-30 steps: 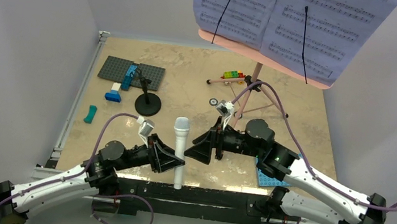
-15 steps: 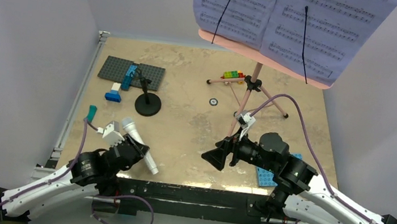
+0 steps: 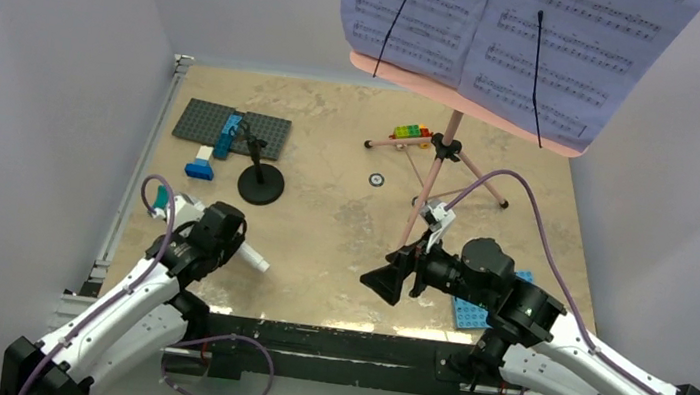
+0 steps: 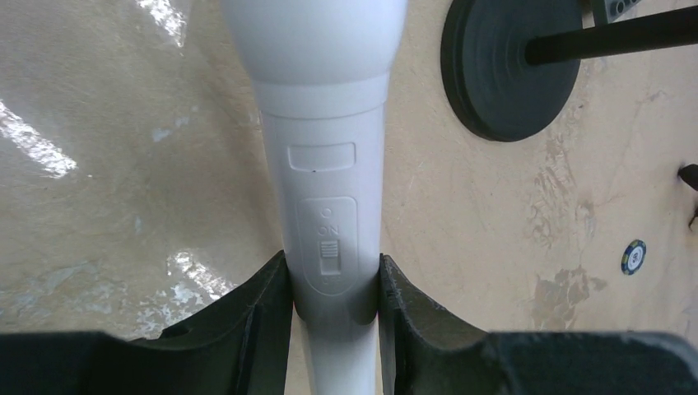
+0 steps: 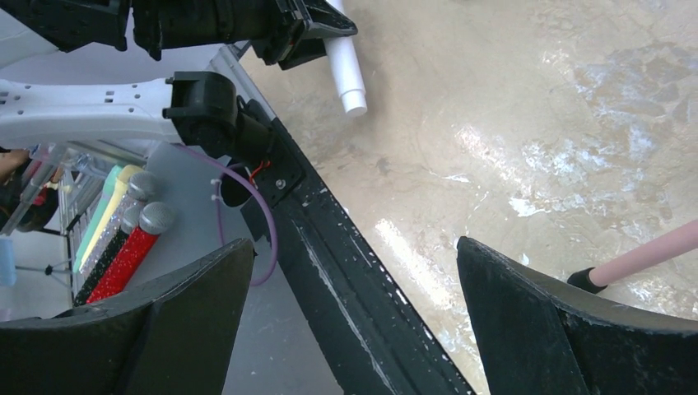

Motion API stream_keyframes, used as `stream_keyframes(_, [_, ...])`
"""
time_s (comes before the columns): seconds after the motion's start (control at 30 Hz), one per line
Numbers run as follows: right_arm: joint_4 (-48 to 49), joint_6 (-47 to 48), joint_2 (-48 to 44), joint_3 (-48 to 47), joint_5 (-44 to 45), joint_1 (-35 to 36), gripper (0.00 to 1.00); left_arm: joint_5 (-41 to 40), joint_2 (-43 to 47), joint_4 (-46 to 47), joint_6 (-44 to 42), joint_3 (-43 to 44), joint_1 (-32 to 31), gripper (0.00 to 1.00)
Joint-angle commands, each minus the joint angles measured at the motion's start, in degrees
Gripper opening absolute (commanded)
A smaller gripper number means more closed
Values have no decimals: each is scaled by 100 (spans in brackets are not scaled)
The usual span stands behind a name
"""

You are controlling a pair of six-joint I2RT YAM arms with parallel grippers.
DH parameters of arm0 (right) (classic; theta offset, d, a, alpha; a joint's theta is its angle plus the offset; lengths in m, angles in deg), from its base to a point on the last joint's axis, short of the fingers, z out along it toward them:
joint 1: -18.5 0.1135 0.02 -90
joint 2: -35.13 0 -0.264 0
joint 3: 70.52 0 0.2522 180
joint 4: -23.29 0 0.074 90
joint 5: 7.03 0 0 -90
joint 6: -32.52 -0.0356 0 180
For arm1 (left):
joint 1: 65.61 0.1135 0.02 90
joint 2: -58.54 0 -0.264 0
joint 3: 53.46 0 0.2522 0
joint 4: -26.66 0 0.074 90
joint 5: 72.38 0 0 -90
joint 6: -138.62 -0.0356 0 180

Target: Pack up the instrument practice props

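The grey-white microphone (image 4: 333,164) lies low and tilted over the table's front left, and my left gripper (image 4: 335,288) is shut on its body at the switch. From above, only its handle end (image 3: 253,262) pokes out of the left gripper (image 3: 218,240). The black round-based mic stand (image 3: 260,183) is just beyond it. The pink music stand (image 3: 439,163) is at the back right and carries the lavender sheet-music pages (image 3: 507,35). In front of it, my right gripper (image 3: 382,280) hangs open and empty over the front edge (image 5: 354,271).
A grey studded plate (image 3: 229,127) with blue bricks (image 3: 200,167) lies at the back left. A teal piece (image 3: 162,197) lies by the left rail. Coloured bricks (image 3: 410,131) and a small disc (image 3: 376,180) are near the tripod. A blue plate (image 3: 473,313) lies under the right arm.
The left arm has swung the microphone from upright at the centre front down to the left. The right gripper has drawn back from it to the right and opened wide.
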Motion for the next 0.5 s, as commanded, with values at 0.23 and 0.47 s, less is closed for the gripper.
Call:
stream_keyframes(0.23, [-175, 173, -329, -6, 203, -13, 99, 1216, -1514, 1715, -957, 369, 1474, 0])
stream_keyframes(0.47, [-286, 186, -613, 82, 291, -16, 99, 1378, -2381, 1948, -986, 626, 1914, 0])
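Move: Around 7 cm ahead of the left hand, 2 cm to its left and 6 cm below, lies the open patch of table it seems to be carrying the microphone to. The black stand's round base is about 17 cm ahead and 6 cm right; the blue-and-white block is 19 cm ahead, 10 cm left, and the green piece 10 cm ahead, 17 cm left. From the right hand, that patch lies roughly 15 cm ahead, 38 cm left and 22 cm below. Carrying the white microphone, still pinched round its handle, the left hand heads forward about 5 cm and sinks some 3 cm, with a slight drift left late on. It nears the black stand's base from the robot's side while the fingers tip about 10 degrees more steeply towards the table and keep their hold. ##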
